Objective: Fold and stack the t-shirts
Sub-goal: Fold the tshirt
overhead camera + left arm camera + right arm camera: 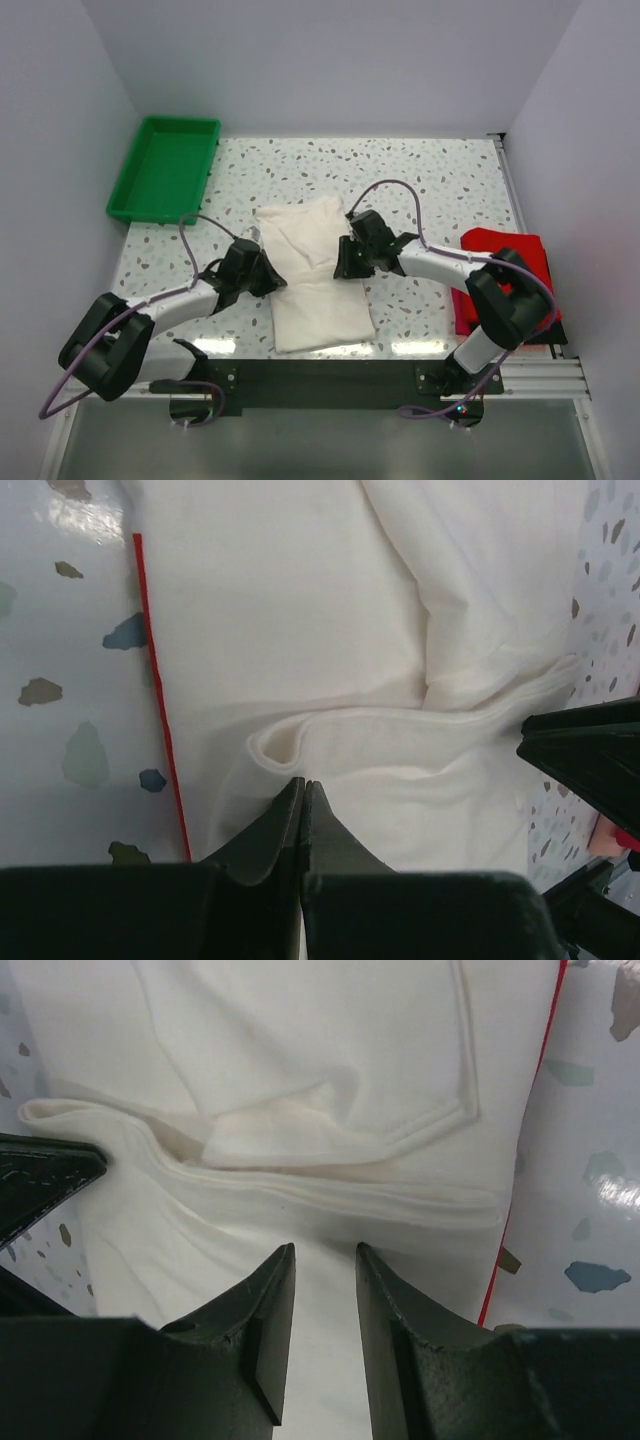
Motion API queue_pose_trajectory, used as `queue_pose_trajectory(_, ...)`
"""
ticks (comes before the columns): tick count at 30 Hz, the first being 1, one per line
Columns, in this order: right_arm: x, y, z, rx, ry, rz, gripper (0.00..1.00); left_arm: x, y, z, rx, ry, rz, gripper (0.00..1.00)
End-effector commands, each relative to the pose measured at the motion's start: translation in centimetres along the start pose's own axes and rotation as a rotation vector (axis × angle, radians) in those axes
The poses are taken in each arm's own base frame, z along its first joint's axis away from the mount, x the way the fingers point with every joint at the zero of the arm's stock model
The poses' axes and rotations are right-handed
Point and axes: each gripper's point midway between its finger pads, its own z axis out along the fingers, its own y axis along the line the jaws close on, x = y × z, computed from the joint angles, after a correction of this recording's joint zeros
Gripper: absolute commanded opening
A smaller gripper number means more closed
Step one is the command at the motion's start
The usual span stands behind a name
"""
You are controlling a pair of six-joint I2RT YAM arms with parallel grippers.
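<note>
An off-white t-shirt (312, 275) lies folded into a long panel in the middle of the table. My left gripper (268, 276) is at its left edge. In the left wrist view its jaws are shut (303, 783), empty, over the cloth just below a rolled fold (300, 735). My right gripper (350, 258) is at the shirt's right edge. It stands open (325, 1250) over the cloth (300, 1080), with cloth showing between the fingers. Bright red t-shirts (508, 272) lie piled at the right, partly behind the right arm.
A green plastic tray (165, 165) sits at the back left on the speckled table (430, 180). A thin red line (160, 710) runs along the shirt's side edge. White walls close in on three sides. A black rail (330, 375) runs along the near edge.
</note>
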Motion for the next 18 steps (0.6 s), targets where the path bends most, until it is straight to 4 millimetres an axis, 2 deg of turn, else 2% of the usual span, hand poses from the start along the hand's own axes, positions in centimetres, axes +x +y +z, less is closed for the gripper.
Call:
queue_pose_trajectory(1,-2.4,-1.0,1.1,0.017,-0.016,0.035,0.34,-3.0,-0.4,0.9,-0.011,-0.081,-0.03,0.02)
queue_pose_trajectory(3,-2.8,-2.6,1.6,0.016,0.008,0.103,0.33,-3.0,1.5,1.3,-0.056,-0.072,-0.069,0.02)
queue_pose_trajectory(6,-3.0,-4.2,2.3,-0.006,0.024,0.172,0.33,-2.8,3.0,1.2,-0.074,-0.083,-0.104,0.1)
queue_pose_trajectory(12,-2.3,-4.2,2.7,-0.052,0.058,0.218,0.33,-2.1,4.0,1.2,-0.089,-0.072,-0.118,0.14)
queue_pose_trajectory(16,-3.1,-3.5,0.8,-0.085,0.025,0.223,0.35,-3.1,2.7,0.3,-0.043,-0.095,-0.097,0.2)
queue_pose_trajectory(17,-3.1,-3.6,0.2,-0.073,0.019,0.224,0.35,-3.9,1.6,-0.3,-0.009,-0.116,-0.077,0.23)
queue_pose_trajectory(18,-4.0,-3.0,-1.3,-0.084,-0.02,0.209,0.37,-4.1,1.0,-0.7,0.011,-0.114,-0.065,0.27)
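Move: The t-shirt's loose hem runs crosswise just beyond both hands. Its left corner is about 2 cm ahead of the left fingertips, 1 cm left and 1 cm lower; its right corner is about 2 cm ahead of the right fingertips, 4 cm right and 2 cm lower. The middle of the shirt's near edge lies 15 cm back and 10 cm right of the left hand. The middle of its far edge is 17 cm ahead and 10 cm left of the right hand. Both hands sink a centimetre or two onto the upper layer just short of its hem and spread it forward and apart, the left about 2.5 cm forward and as far left, the right some 3.5 cm forward and 2 cm right, before both stop. The left hand turns slightly counter-clockwise while its shut fingers part to about a quarter open, whereas the right wrist tips and rolls some 10 degrees with its fingers staying a third open. ##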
